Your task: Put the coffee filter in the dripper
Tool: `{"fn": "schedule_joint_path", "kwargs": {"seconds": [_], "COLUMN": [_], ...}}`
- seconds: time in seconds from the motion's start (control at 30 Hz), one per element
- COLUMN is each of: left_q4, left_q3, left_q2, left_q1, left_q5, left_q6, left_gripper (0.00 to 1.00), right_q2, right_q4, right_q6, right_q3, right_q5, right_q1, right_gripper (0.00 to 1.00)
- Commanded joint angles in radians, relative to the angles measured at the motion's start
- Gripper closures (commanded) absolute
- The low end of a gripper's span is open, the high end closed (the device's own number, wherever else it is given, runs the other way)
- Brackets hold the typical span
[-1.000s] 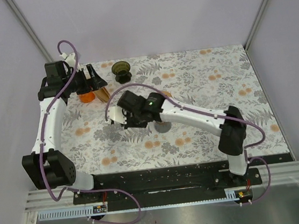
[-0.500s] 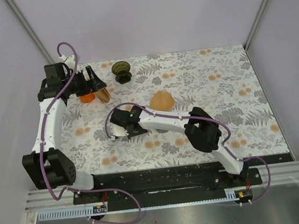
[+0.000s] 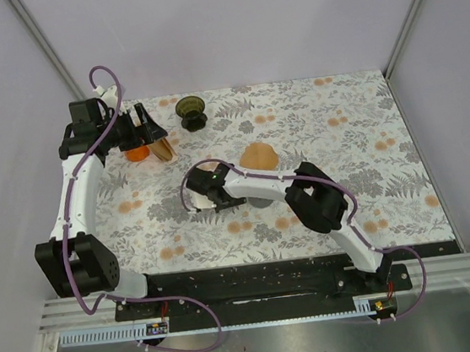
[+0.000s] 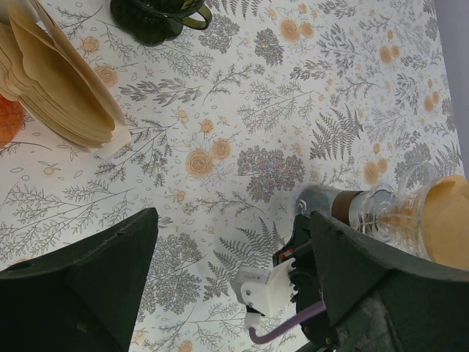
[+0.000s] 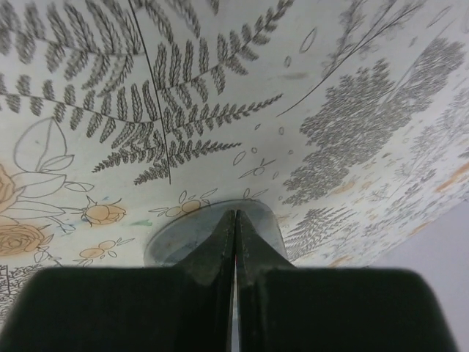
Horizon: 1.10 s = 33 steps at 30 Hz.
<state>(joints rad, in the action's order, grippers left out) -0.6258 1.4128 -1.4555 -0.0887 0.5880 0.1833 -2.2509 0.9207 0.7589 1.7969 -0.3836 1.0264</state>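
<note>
The dark olive-green dripper (image 3: 191, 111) stands at the back of the table, also at the top edge of the left wrist view (image 4: 150, 15). A stack of tan coffee filters (image 3: 162, 147) (image 4: 58, 81) lies near it. Another coffee filter (image 3: 257, 156) (image 4: 448, 227) sits in a clear glass funnel (image 4: 392, 214) on a grey round base (image 3: 260, 199) (image 5: 172, 242). My left gripper (image 3: 152, 130) (image 4: 231, 293) hangs open and empty above the stack. My right gripper (image 3: 236, 200) (image 5: 234, 214) is shut on nothing, low over the table, its tips at the grey base.
An orange object (image 3: 136, 152) (image 4: 6, 121) sits left of the filter stack. The flowered tablecloth (image 3: 340, 130) covers the table, with walls close on the left, back and right. My right arm's elbow (image 3: 316, 202) is folded over the table's middle.
My right gripper has shut and shifted right toward the grey base; its elbow has folded in to the left, uncovering the filter in the glass funnel. The left arm has stayed still.
</note>
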Motion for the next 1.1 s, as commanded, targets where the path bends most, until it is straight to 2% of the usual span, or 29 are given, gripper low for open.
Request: {"fn": "schedule_joint_path", "kwargs": {"seconds": [0.0,0.63,1.07], "left_q4": [0.057,0.055,0.055], "left_q3": [0.008,0.012,0.015], "left_q2": [0.017,0.012,0.011], "left_q1": [-0.009,-0.009,-0.009], "left_q5": [0.027,0.024,0.024], "left_q6": [-0.010,-0.015,-0.024], "left_gripper": [0.12,0.12,0.12], "right_q2": [0.077,0.264,0.346], "right_q4": [-0.032,-0.163,-0.201], "right_q6": [0.003,-0.059,-0.107], "right_q3": [-0.063,-0.370,-0.501], "right_q5": [-0.038,-0.083,-0.117], "right_q1": [-0.031,-0.221,-0.264], "right_gripper": [1.00,1.00,1.00]}}
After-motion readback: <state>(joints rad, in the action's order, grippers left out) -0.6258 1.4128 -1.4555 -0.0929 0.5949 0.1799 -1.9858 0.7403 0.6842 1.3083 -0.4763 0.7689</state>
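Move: The glass server stands just to the right of the right hand's shut fingertips, its middle about 6 cm right and level with them fore and aft, at roughly their height. The dripper sits on top of it some 9 cm above the hand, with the coffee filter in it about 13 cm up, both also roughly 6 cm to the right. From the left hand the server is about 28 cm right, 8 cm back and 21 cm lower. With its fingers kept shut and pointing steeply down near the table, the right hand sweeps about 16 cm to the right, bearing on the left side of the glass server low down and pushing it along with the dripper and filter on top. It dips a couple of centimetres at first and comes partly back up, bows slightly forward on the way, slows towards the end, and turns clockwise by some 20 degrees as the arm draws in. ##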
